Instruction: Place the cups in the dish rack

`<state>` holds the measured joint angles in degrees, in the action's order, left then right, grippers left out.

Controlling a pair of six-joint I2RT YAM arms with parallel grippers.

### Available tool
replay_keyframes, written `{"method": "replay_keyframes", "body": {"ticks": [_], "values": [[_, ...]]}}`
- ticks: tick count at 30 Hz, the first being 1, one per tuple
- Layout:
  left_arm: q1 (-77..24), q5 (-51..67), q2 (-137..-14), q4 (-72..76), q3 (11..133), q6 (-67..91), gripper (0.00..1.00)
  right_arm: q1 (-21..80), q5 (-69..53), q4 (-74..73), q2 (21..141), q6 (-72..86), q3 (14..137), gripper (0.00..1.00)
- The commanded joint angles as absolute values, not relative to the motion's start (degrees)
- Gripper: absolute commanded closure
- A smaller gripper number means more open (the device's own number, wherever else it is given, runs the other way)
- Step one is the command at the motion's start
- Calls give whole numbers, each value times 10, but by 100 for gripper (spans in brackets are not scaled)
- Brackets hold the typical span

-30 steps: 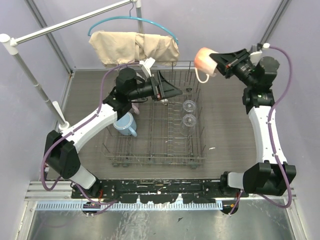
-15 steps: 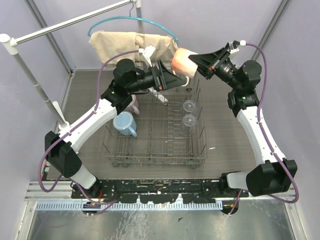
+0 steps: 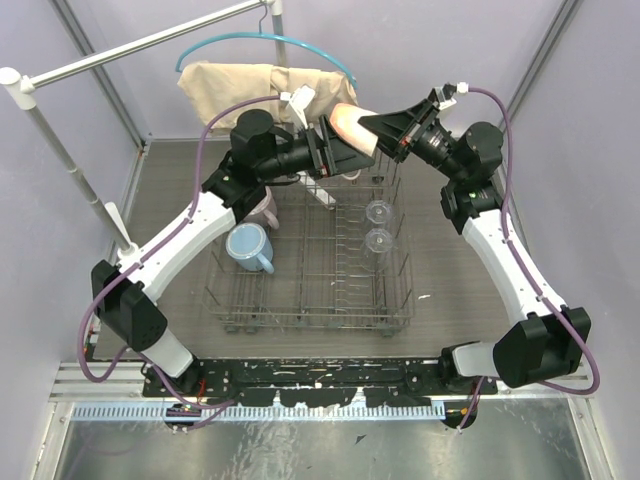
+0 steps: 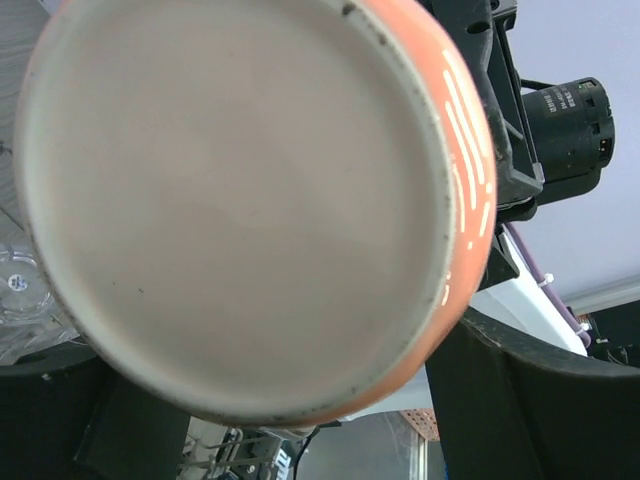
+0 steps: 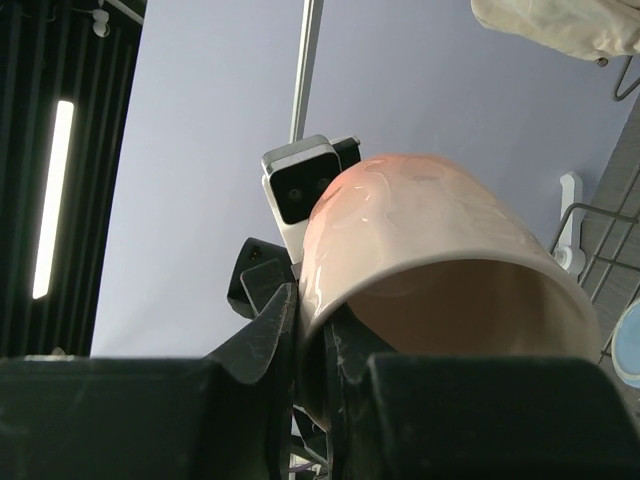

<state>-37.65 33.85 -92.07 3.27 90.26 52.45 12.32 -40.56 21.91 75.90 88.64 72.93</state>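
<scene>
My right gripper [image 3: 378, 130] is shut on the rim of the peach-orange mug [image 3: 345, 126], held in the air over the back edge of the dish rack [image 3: 310, 312]. One finger is inside the rim and one outside [image 5: 285, 320]. My left gripper [image 3: 352, 150] is open and faces the mug's base, which fills the left wrist view [image 4: 230, 200], with a finger on either side. Two clear tumblers [image 3: 378, 211] [image 3: 378, 241] stand in the rack. The light blue mug [image 3: 248, 245] sits in the left end of the rack. The mauve-pink mug [image 3: 266, 205] is mostly hidden behind my left arm.
A teal hanger with a beige cloth [image 3: 265, 90] hangs from a white rail just behind the rack. The rail's white upright pole [image 3: 70, 165] stands at the left. Purple walls close in the table at the back and sides.
The right arm has carried the peach-orange mug left from the back right corner to the left gripper. The left gripper has lifted and turned to meet it, and its fingers now flank the base.
</scene>
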Motion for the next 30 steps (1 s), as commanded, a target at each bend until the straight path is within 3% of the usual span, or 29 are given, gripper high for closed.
{"method": "replay_keyframes", "body": {"ticks": [1,7,26,30], "values": [[-381,356,-924,21,931,506,16,132,-399,299,752,884,726,99],[-382,369,-924,19,931,511,41,134,-401,304,760,876,718,99],[-363,341,-892,131,880,578,67,138,-415,328,772,872,683,99],[-364,337,-900,164,876,598,81,138,-416,329,772,870,677,99]]}}
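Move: The orange cup, held sideways by the right hand, shows its base to the left hand. Its handle lies between the open left fingers, about 1 cm ahead and 1 cm right; the cup's middle is 4 cm ahead, 2 cm right and 1 cm above. From the right hand the handle is some 4 cm back, 4 cm left and 5 cm down. The pink cup sits 19 cm left, 4 cm ahead and 33 cm below the left hand. Sinking by about 2 cm and then easing barely 1 cm forward, the left hand closes its wide-open fingers by more than half around the handle at the orange cup's near side and seems to pinch it, its wrist tipping some 5 degrees. The right hand keeps its pinch on the cup's wall near the rim, drifting about 1 cm down and forward. ##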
